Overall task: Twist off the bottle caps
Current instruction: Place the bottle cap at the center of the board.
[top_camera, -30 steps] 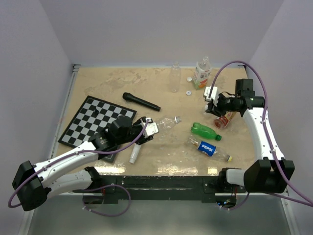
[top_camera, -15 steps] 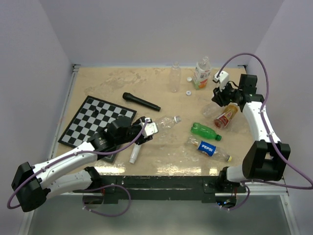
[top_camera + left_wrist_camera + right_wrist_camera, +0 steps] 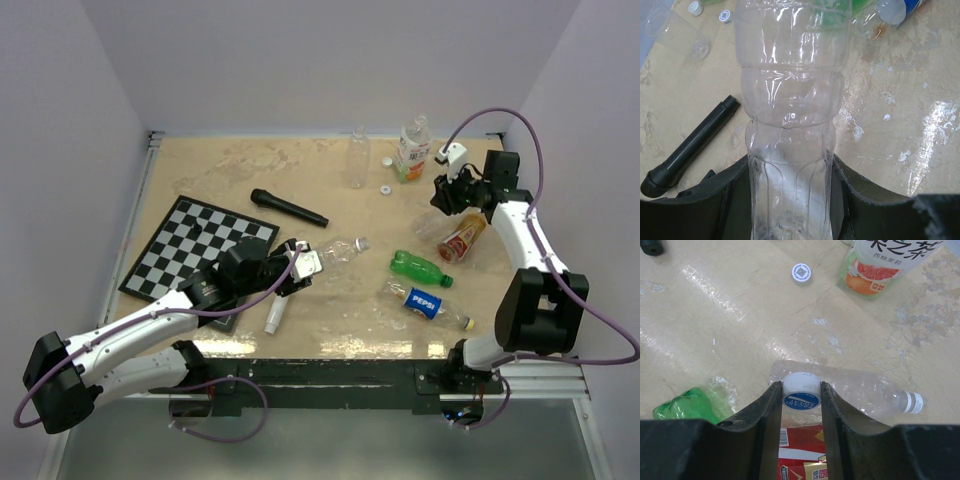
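My right gripper (image 3: 801, 396) is shut on a white bottle cap (image 3: 801, 390) with a blue top. It holds the cap in the air above a lying clear bottle (image 3: 865, 389) and a red-labelled bottle (image 3: 800, 440). From above, the right gripper (image 3: 446, 196) hangs at the back right. My left gripper (image 3: 298, 264) is shut on the base of a clear ribbed bottle (image 3: 790, 100), which is held in the air pointing right (image 3: 342, 249). Two loose caps (image 3: 386, 160) (image 3: 384, 188) lie near the back; one cap (image 3: 801, 272) shows in the right wrist view.
A green bottle (image 3: 418, 267) and a Pepsi bottle (image 3: 428, 303) lie right of centre. A clear bottle (image 3: 357, 158) and a grapefruit tea bottle (image 3: 413, 148) stand at the back. A black microphone (image 3: 288, 208), a chessboard (image 3: 195, 245) and a white cylinder (image 3: 273, 315) lie on the left.
My right gripper has swung from over the red-labelled bottle toward the back right, carrying the cap. The left arm and its bottle have stayed put.
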`<state>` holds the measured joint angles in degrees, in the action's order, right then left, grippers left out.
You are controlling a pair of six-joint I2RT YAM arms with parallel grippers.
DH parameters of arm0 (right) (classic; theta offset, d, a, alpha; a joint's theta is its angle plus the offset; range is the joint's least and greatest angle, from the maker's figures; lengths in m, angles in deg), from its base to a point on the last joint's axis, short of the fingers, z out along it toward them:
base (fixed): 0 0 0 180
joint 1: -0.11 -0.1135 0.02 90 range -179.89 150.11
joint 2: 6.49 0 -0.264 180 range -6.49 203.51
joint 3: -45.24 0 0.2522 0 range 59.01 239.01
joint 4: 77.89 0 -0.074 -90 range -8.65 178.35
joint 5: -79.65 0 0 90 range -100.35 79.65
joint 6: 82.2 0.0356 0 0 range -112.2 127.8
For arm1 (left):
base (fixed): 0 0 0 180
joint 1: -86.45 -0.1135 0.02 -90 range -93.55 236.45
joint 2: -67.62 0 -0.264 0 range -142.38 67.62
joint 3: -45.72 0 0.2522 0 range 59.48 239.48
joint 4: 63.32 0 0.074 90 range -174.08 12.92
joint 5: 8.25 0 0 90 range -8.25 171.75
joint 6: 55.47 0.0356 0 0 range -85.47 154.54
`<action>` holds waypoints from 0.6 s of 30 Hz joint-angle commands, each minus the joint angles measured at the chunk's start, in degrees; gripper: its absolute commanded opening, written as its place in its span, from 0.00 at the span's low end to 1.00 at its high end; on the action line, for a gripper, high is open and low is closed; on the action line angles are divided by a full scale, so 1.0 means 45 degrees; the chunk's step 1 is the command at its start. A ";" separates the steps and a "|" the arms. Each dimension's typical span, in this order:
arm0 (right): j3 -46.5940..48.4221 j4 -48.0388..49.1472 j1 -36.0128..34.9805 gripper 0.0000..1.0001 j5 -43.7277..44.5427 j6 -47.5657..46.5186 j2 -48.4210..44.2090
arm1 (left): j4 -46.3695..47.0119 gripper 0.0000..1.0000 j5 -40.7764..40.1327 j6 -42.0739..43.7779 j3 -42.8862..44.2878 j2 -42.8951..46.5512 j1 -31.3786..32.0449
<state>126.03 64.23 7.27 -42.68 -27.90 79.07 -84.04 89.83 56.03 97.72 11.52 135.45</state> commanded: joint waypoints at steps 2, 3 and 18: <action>0.0399 0.0750 0.0030 0.07 0.0155 0.0473 0.0244 | 0.0336 0.03 -0.0056 -0.0265 0.0155 0.0259 -0.0008; 0.0399 0.0828 0.0030 0.07 0.0155 0.0531 0.0303 | 0.0336 0.03 -0.0037 -0.0246 0.0155 0.0278 -0.0008; 0.0944 0.2176 0.0011 0.10 0.0232 0.2523 0.2664 | 0.0316 0.03 0.0041 -0.0265 0.0174 0.0239 -0.0028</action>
<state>126.60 70.40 7.27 -42.66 -20.08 89.01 -84.06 89.83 56.03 97.72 11.61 135.45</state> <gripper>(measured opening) 0.355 0.545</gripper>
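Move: Ahead of the right hand, which holds a white-and-blue bottle cap, the nearer loose cap lies on the table about 14 cm forward, 10 cm left and 15 cm down; the farther cap is some 9 cm beyond it. The big labelled bottle stands about 18 cm ahead and 3 cm left of the hand, the lying clear bottle about 4 cm ahead and 5 cm right. From the left hand, the nearer cap is roughly 32 cm ahead and 22 cm right. Sinking about 5 cm, and faster as it goes, the right hand also moves some 2.5 cm forward towards the bare table by the loose caps. The wrist turns roughly 10 degrees in all, pointing the fingers a little more steeply down, and the two fingers keep their pinch on the bottle cap. ##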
